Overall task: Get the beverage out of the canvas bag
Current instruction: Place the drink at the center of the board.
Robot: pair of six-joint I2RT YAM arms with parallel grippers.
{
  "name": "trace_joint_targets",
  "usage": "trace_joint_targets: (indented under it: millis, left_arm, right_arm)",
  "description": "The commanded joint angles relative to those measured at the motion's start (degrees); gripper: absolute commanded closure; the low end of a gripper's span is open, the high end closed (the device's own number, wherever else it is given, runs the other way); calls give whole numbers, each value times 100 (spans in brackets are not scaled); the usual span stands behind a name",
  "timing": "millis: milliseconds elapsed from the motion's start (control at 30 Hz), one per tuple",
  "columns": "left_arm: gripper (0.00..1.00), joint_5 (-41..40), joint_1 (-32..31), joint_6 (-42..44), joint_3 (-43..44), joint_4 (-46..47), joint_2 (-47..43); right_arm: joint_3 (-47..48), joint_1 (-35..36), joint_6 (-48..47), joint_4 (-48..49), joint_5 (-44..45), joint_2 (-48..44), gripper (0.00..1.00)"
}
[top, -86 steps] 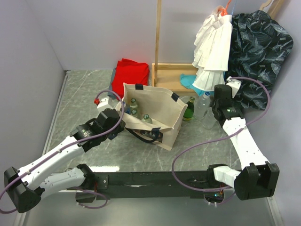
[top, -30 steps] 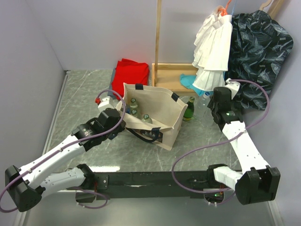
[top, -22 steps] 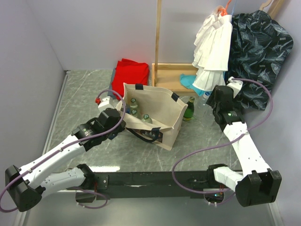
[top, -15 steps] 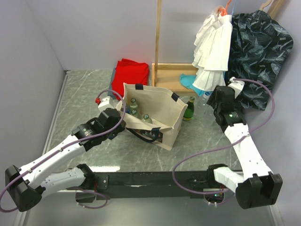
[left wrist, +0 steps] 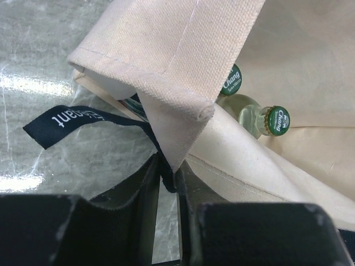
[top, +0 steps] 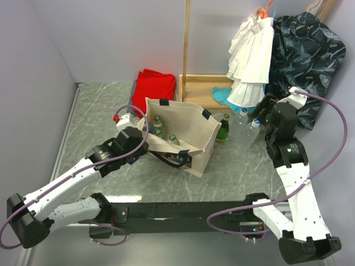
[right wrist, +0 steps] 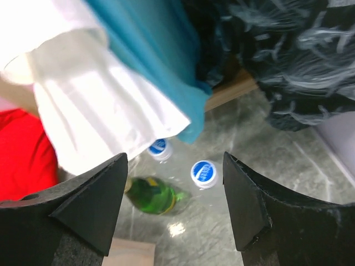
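The beige canvas bag (top: 183, 133) stands open mid-table, navy handles (top: 169, 160) drooping. Several green-capped beverage bottles (top: 157, 132) stand inside; two caps (left wrist: 275, 121) show in the left wrist view. My left gripper (top: 143, 137) (left wrist: 168, 166) is shut on the navy strap and folded rim (left wrist: 177, 105) at the bag's left corner. My right gripper (top: 264, 114) (right wrist: 173, 156) hangs open and empty above two clear blue-capped bottles (right wrist: 204, 172) (top: 252, 131) and a green bottle (right wrist: 155, 195) (top: 224, 127) standing right of the bag.
A wooden stand (top: 201, 87) with a tall post rises behind the bag. Folded red cloth (top: 154, 86) lies back left. White garment (top: 250, 55), teal cloth (top: 224, 94) and dark patterned garment (top: 304, 52) hang at back right, close to my right arm.
My right gripper has opened, letting go of a clear bottle, and drawn back to the right and upward. The left gripper keeps its hold on the bag.
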Motion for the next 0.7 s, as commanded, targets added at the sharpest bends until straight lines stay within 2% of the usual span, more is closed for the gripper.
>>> trace_joint_targets:
  millis: [0, 200, 467, 600, 667]
  left_arm:
    - [78, 108, -12, 50, 118, -67, -108]
    - [79, 81, -12, 24, 144, -129, -160]
    - [82, 99, -12, -38, -93, 82, -327]
    - [82, 99, -12, -29, -41, 38, -214]
    - [83, 108, -12, -38, -6, -5, -178]
  right_arm:
    - [216, 44, -158, -85, -714, -12, 24]
    - [269, 70, -360, 19, -1629, -73, 24]
    - [726, 123, -922, -173, -3297, 93, 23]
    - [779, 333, -1010, -60, -3712, 120, 23]
    - [840, 649, -1124, -41, -3678, 155, 20]
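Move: The nearest green-capped bottle in the bag stands about 34 cm left of the right hand, 4 cm back and 22 cm below. At that depth, the clear bottle is 4 cm ahead, the second clear bottle 8 ahead and 5 left, the green bottle 6 ahead and 12 left. From the left hand, the bagged bottle is about 13 cm right, 4 ahead, 8 below. Open-fingered, the right hand swings about 10 cm left towards the bag, turning some 35 degrees counter-clockwise, finally rising. ##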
